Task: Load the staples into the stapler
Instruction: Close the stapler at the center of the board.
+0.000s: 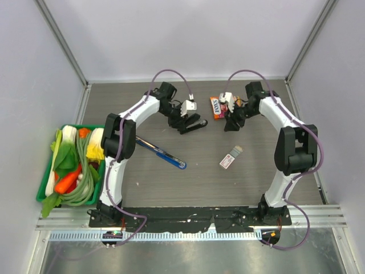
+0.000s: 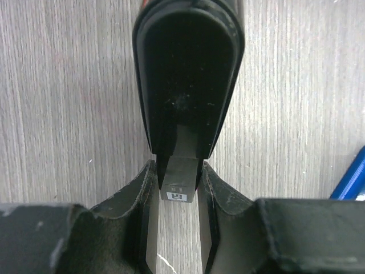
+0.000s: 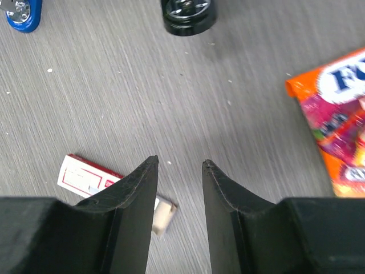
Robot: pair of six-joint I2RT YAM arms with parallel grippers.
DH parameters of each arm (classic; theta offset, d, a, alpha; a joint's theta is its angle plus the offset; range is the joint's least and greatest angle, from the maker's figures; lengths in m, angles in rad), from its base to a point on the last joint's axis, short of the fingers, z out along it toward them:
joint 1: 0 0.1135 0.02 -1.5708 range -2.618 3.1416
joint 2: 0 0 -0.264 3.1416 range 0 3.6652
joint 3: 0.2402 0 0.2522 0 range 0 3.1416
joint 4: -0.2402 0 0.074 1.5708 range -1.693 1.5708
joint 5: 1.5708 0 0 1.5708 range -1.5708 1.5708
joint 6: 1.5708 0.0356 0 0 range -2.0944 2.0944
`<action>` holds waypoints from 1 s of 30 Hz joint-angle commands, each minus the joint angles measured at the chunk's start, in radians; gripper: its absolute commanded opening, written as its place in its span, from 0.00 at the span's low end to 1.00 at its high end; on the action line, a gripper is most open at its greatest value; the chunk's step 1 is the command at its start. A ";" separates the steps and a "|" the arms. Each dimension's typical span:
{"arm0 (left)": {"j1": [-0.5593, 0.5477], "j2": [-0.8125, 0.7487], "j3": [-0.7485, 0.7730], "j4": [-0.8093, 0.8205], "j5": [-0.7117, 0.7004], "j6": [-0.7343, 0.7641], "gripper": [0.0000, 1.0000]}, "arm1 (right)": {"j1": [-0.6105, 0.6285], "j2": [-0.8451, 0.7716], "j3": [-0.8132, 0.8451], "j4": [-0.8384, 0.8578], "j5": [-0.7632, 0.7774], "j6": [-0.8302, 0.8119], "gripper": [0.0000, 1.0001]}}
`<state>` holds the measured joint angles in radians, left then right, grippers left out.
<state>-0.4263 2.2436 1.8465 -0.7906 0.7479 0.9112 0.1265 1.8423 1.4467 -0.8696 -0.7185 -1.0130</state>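
Note:
The black stapler [image 2: 185, 74] lies on the grey table and stretches away from the left wrist camera. My left gripper [image 2: 178, 166] is shut on the narrow metal end of it, one finger against each side. From above, the stapler [image 1: 194, 124] lies just below that gripper [image 1: 187, 117]. My right gripper [image 3: 179, 163] hovers open over bare table with nothing between its fingers. It [image 1: 231, 122] is to the right of the stapler. I cannot make out the staples themselves. Their white-and-red box [image 3: 85, 177] lies by the right gripper's left finger, its inner tray [image 3: 163, 217] slid out.
An orange snack bag [image 1: 217, 107] lies between the two grippers at the back. A blue tool [image 1: 162, 153] lies diagonally left of centre. A green basket [image 1: 41, 194] of vegetables stands at the left edge. The staple box [image 1: 229, 159] lies right of centre.

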 commanded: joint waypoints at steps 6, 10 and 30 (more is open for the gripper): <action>-0.107 0.020 0.031 -0.058 -0.373 0.031 0.00 | -0.079 -0.101 0.029 -0.037 -0.102 0.007 0.42; -0.138 0.063 0.077 -0.143 -0.465 0.066 0.00 | -0.082 -0.094 0.032 -0.035 -0.102 0.020 0.42; -0.181 0.027 0.003 -0.030 -0.595 0.066 0.56 | -0.084 0.073 -0.039 0.392 -0.237 0.617 0.41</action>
<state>-0.6128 2.2845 1.8896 -0.8597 0.1593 0.9943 0.0418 1.8885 1.3907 -0.6121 -0.8650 -0.6231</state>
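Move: In the left fingers the stapler is already gripped near its left end; its middle lies about 4 cm right and 1 cm ahead of that hand, about 1 cm lower. The board spot it goes to is some 3 cm right, level fore and aft, 5 cm down. The blue stapler lies 8 cm left and 8 cm back, the staples box 16 cm right and 10 cm back. From the empty right hand the black stapler is roughly 13 cm left, 1 cm ahead, 5 cm lower. Lowering the stapler onto the board, the left hand sinks about 3.5 cm in two steps while its slanting fingers tilt some 30 degrees steeper; late on the fingers open around the stapler's left end and let go, the hand easing 1 cm left. The empty right hand rises and draws right, away from the stapler, then goes forward about 2.5 cm as it sinks again, turning clockwise. ##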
